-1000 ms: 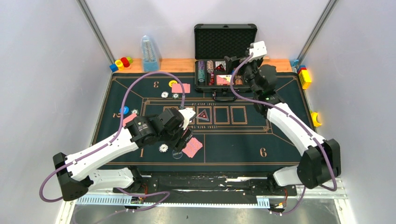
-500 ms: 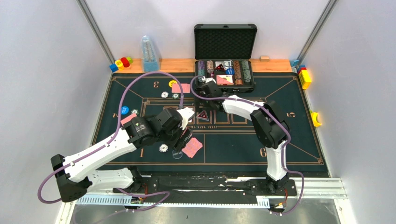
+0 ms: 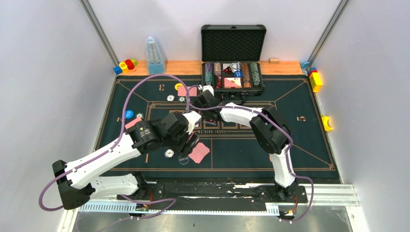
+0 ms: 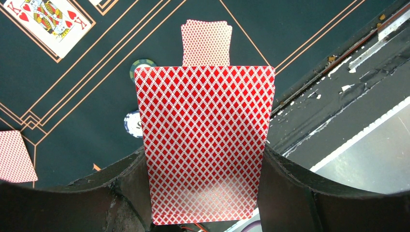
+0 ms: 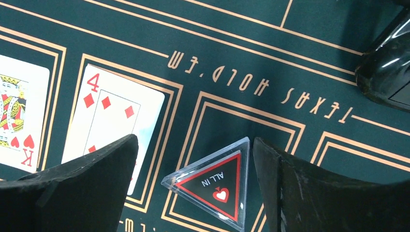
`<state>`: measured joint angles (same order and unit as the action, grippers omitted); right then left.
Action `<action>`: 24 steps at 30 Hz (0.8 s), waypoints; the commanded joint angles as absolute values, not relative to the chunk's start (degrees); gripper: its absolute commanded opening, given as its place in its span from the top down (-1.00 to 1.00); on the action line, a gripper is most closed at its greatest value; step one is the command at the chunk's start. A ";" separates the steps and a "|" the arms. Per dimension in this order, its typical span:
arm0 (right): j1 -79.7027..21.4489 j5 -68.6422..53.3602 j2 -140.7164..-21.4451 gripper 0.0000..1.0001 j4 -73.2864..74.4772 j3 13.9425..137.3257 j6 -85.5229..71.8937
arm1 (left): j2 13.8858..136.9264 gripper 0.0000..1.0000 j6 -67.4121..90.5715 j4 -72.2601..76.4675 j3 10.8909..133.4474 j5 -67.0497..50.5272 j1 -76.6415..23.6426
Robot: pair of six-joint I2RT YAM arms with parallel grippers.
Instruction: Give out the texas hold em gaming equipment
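My left gripper (image 4: 203,159) is shut on a deck of red-backed playing cards (image 4: 205,140), held upright above the green mat (image 3: 290,145). Below it lie a small red-backed card pile (image 4: 206,42), a green-and-white chip (image 4: 140,65) and a white disc (image 4: 130,124). My right gripper (image 5: 194,145) is open and low over the mat's centre boxes. A clear "ALL IN" triangle (image 5: 215,181) lies between its fingers, close to the right one. Beside it lie a face-up four of diamonds (image 5: 113,125) and a king (image 5: 17,121).
An open black case (image 3: 233,43) of chips stands at the back. Cards, chips and discs lie at seat 3 (image 3: 187,91) and the left seat (image 3: 134,123). A blue bottle-like object (image 3: 154,55) and toy blocks (image 3: 125,65) (image 3: 315,79) line the edges.
My right arm has swung from the case down and left across the mat to the centre boxes, over the triangle. The left arm with its deck has stayed put.
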<state>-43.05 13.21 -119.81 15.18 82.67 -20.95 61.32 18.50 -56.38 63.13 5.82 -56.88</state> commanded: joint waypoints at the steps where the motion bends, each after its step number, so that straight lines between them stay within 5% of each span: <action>1: -43.44 16.04 -119.36 -0.80 20.07 78.24 -23.15 | 59.77 1.00 17.76 -54.67 63.38 5.15 -56.72; 12: -44.95 18.43 -116.06 -0.63 20.78 73.71 -21.71 | 59.87 1.00 17.67 -54.60 63.42 5.18 -56.71; 24: -44.53 30.29 -111.84 -0.20 23.38 69.40 -24.70 | 59.86 1.00 17.72 -54.61 63.43 5.25 -56.75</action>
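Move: The All In triangle lies between the right hand's open fingertips, some 2 cm to the right of the hand point, 1 cm back and a centimetre or two below. The four of diamonds is about 7 cm to this hand's left and 1 cm ahead, the king of hearts 15 cm left and level with it; the case handle stands roughly 10 cm ahead and 14 cm right. From the left hand, the triangle is about 22 cm ahead, 10 cm right and 17 cm below. Rightward and somewhat back, the right hand slides low over the mat at an almost constant height, about 4 cm in all, away from the four of diamonds, tipping its left side down a little. Meanwhile its wide-open fingers draw in by about a third, until the fingertips close in on the triangle's left corner and right edge and take it along. ##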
